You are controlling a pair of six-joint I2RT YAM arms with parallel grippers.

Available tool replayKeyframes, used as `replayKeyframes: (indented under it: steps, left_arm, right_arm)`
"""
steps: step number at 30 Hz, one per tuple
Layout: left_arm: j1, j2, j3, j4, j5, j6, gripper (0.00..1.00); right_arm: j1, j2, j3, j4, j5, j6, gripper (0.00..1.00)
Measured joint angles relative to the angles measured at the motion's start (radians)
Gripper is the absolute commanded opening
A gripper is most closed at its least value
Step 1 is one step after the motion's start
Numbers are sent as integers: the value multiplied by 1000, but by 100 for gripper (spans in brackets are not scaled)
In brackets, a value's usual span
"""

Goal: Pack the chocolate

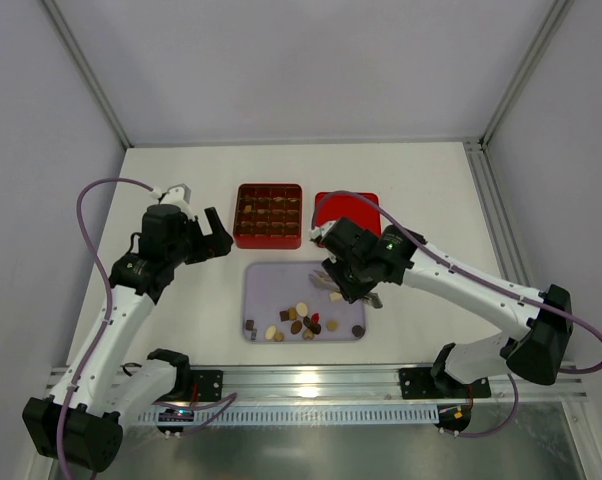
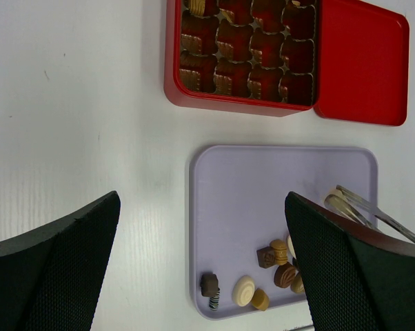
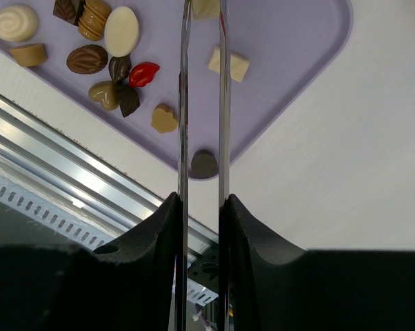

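Note:
Loose chocolate lies in a cluster on the near part of the lilac tray: dark, tan and cream pieces and one red one. My right gripper hangs over the tray's right side, shut on metal tongs. The tongs' tips pinch a cream piece, which also shows in the left wrist view as a cream piece. Another cream square lies beside the blades. My left gripper is open and empty, above the table left of the red box.
The red box has a grid of paper-cup compartments, and its red lid lies to its right. A dark round piece sits in the tray's near right corner. The metal rail runs along the table's near edge.

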Motion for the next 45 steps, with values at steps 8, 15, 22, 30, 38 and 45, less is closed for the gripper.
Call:
replayKeyframes:
  steps: [8,15,22,30,38,45]
  left_arm:
    - [0,0,0,0,0,0,100]
    - [0,0,0,0,0,0,100]
    - [0,0,0,0,0,0,100]
    - [0,0,0,0,1,0,100]
    - [0,0,0,0,2,0,100]
    - [0,0,0,0,3,0,100]
  right_arm:
    - [-8,49,91,-5,1,0,33]
    - [-48,155,235,11,3,-13,32]
    - [-108,320,426,35,6,-42,32]
    - [-171,530,657,72,13,-64,32]
    - [-195,686,804,88,19,-69,32]
    - [-195,731,815,93,21,-69,34]
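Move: The right hand's tweezers already hold a white square chocolate; the free cell in the red box where it goes is about 26 cm ahead of the right hand, 14 left and 13 below. The red lid lies some 22 cm ahead and 5 right, the remaining white chocolate 3 ahead and 2 right, both about 14 below. From the left hand the cell is roughly 12 cm ahead, 10 right, 17 below. Right hand carries the chocolate about 21 cm forward and 11 left, arcing 4 cm up then down over the box. ##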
